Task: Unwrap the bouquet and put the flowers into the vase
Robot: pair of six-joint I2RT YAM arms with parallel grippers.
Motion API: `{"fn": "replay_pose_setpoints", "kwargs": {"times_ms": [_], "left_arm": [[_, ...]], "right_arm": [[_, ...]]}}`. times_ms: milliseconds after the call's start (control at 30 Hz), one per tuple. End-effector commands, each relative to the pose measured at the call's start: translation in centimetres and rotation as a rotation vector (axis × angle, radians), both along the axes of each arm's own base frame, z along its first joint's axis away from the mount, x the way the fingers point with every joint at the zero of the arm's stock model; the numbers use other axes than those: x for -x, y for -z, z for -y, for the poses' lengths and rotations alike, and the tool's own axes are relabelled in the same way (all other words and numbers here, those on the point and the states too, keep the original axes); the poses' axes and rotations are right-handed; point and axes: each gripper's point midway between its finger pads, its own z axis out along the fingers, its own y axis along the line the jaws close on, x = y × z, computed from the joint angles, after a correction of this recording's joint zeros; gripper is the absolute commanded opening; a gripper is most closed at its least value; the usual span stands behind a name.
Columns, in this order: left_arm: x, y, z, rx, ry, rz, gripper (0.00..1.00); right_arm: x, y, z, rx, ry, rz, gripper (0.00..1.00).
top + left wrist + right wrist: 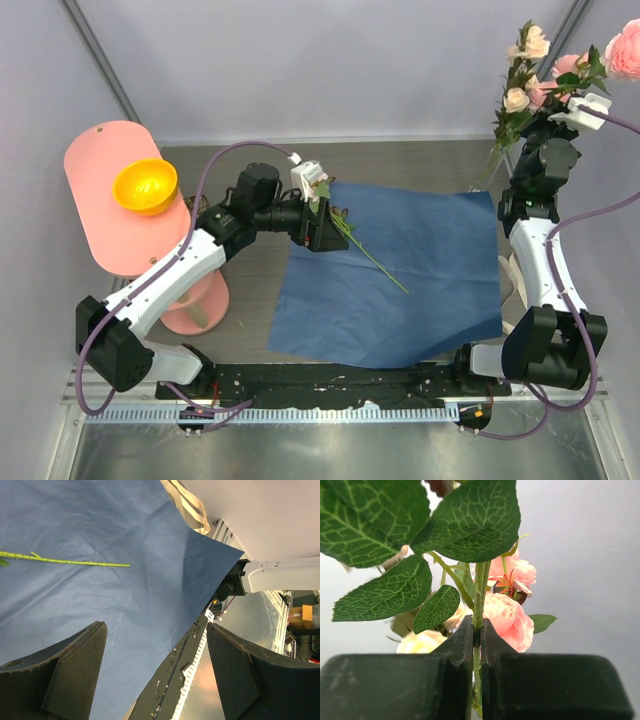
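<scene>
The bouquet's blue paper (420,280) lies unwrapped and flat on the table. One flower (375,262) rests on it, its thin green stem (65,561) running toward the paper's middle. My left gripper (325,232) hovers over that flower's leafy end, open (156,626) and holding nothing. At the far right my right gripper (538,115) is shut (476,625) on a green stem of the flowers (535,70), a bunch of pink and cream roses (507,617) with leaves. A faint glassy shape, probably the vase (488,172), stands below the bunch.
An orange bowl (145,185) sits on a pink board (100,230) at the left, with a pink round stand (195,305) beneath. A cream ribbon (192,505) lies past the paper's right edge near the right arm. A black rail (330,385) runs along the near edge.
</scene>
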Motion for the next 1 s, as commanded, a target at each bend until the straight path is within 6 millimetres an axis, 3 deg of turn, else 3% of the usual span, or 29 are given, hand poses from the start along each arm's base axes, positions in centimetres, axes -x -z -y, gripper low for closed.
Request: {"fn": "replay_pose_setpoints", "kwargs": {"times_ms": [0,967], "left_arm": [[-0.5,-1.4,0.2,0.020,0.005,0.051,0.85],[-0.6,-1.0,0.2,0.012,0.004,0.050,0.85]], "right_arm": [[0.3,-1.5,-0.2,0.013,-0.004,0.064,0.01],[-2.6,5.4,0.3,0.031,-0.006,-0.090,0.01]]}}
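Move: The vase stands some 10 cm ahead of the right hand and 3 cm to its left, its middle about 33 cm lower; the fingers already pinch a pink rose stem. The white roses in the vase are at about hand height, 8 cm ahead and 5 cm left, and the vase's pink roses 8 cm ahead and 4 cm right. From the left hand the vase lies roughly 30 cm ahead, 40 cm right and 16 cm lower. The pink rose, still pinched in the shut right fingers, is lowered about 7 cm at a quickening pace, stem end down towards the vase and alongside the roses standing in it. The right hand also eases some 3 cm forward, and its raised fingertips tip down by nearly 10 degrees. ##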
